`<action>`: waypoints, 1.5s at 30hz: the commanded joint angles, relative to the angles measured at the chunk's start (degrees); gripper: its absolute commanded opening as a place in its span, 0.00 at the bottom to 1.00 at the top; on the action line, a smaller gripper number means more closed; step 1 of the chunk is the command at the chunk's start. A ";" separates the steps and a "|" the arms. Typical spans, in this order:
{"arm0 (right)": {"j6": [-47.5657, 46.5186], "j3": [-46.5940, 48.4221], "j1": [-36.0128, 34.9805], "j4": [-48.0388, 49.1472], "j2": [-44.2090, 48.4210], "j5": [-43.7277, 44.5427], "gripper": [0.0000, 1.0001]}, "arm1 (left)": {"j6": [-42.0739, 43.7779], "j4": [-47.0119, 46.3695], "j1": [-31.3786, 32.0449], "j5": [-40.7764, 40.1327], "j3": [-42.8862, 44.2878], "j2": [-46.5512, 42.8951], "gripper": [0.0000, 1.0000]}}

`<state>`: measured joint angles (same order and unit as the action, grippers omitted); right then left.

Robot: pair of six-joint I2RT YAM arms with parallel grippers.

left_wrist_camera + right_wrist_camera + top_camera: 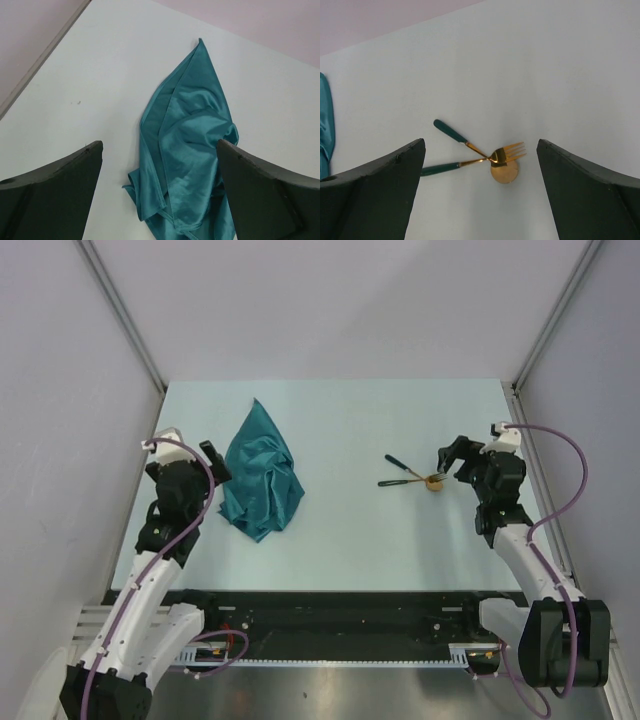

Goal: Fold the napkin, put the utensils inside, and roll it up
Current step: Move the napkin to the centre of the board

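Note:
The teal napkin (262, 472) lies crumpled in a pointed heap on the left of the table. In the left wrist view the napkin (192, 135) lies below and between my fingers. My left gripper (215, 464) is open and empty at its left edge, above it (160, 144). A fork (510, 151) and a spoon (504, 172), both with dark green handles and gold heads, lie crossed right of centre (410, 475), the fork over the spoon. My right gripper (453, 461) is open and empty just right of them, hovering above (481, 142).
The pale table (350, 540) is bounded by grey walls with metal posts at the back corners (150, 365). A dark rail (340, 610) runs along the near edge between the arm bases. A sliver of the napkin shows at the left edge of the right wrist view (324, 125).

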<state>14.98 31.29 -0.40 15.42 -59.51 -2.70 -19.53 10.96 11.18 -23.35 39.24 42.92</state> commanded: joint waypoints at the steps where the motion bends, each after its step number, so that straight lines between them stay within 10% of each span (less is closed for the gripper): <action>1: -0.30 3.86 -0.04 -1.27 -0.26 -0.47 1.00 | -1.48 4.24 -0.02 -0.64 3.12 1.29 1.00; 10: -9.35 17.12 -20.22 -11.72 -9.82 8.50 0.97 | -3.59 7.32 -0.02 4.19 1.45 2.87 1.00; 19: -5.14 40.21 -46.23 -21.46 -39.96 7.00 0.89 | -5.07 6.97 -0.11 9.72 -2.58 2.44 1.00; 30: -4.09 55.72 -54.00 -27.02 -58.53 1.57 0.83 | -8.15 5.56 -0.11 13.51 -7.95 -0.03 0.99; 34: -3.30 55.55 -53.21 -25.18 -59.85 -2.56 0.58 | -9.21 3.29 -0.02 14.91 -10.76 0.33 0.93; 39: -0.93 51.26 -49.97 -21.40 -58.10 -10.47 0.04 | -9.65 -0.32 0.07 16.06 -14.98 1.99 0.84; 45: -0.13 43.44 -45.49 -21.04 -51.87 -8.82 0.00 | -8.16 -3.84 2.43 16.06 -14.90 7.95 0.69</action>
<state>13.74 78.91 -48.84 -6.24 -117.75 -11.20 -28.45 12.67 11.42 -8.29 23.88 47.77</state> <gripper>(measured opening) 0.011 0.744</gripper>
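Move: The napkin's middle lies roughly 50 cm to the right hand's left, level with it in reach and some 16 cm below; the wooden ring is about 7 cm to that hand's left and the fork about 13 cm left, both level with it in reach and as far below. From the left hand the napkin's middle is about 7 cm ahead, 11 cm to the right and 21 cm down. The right hand sweeps about 42 cm left over the utensils, first nearly level, then sinking some 13 cm and drawing back about 6 cm, turning about 55 degrees counter-clockwise and tipping down some 30; at the napkin's near right edge its open fingers shut and pinch the cloth, then shift slightly back to the right and down. Meanwhile the left hand sinks about 15 cm, with a small drift back and right, towards the napkin's near left corner, tipping down some 20 degrees and closing by about a quarter, still empty above the cloth. ##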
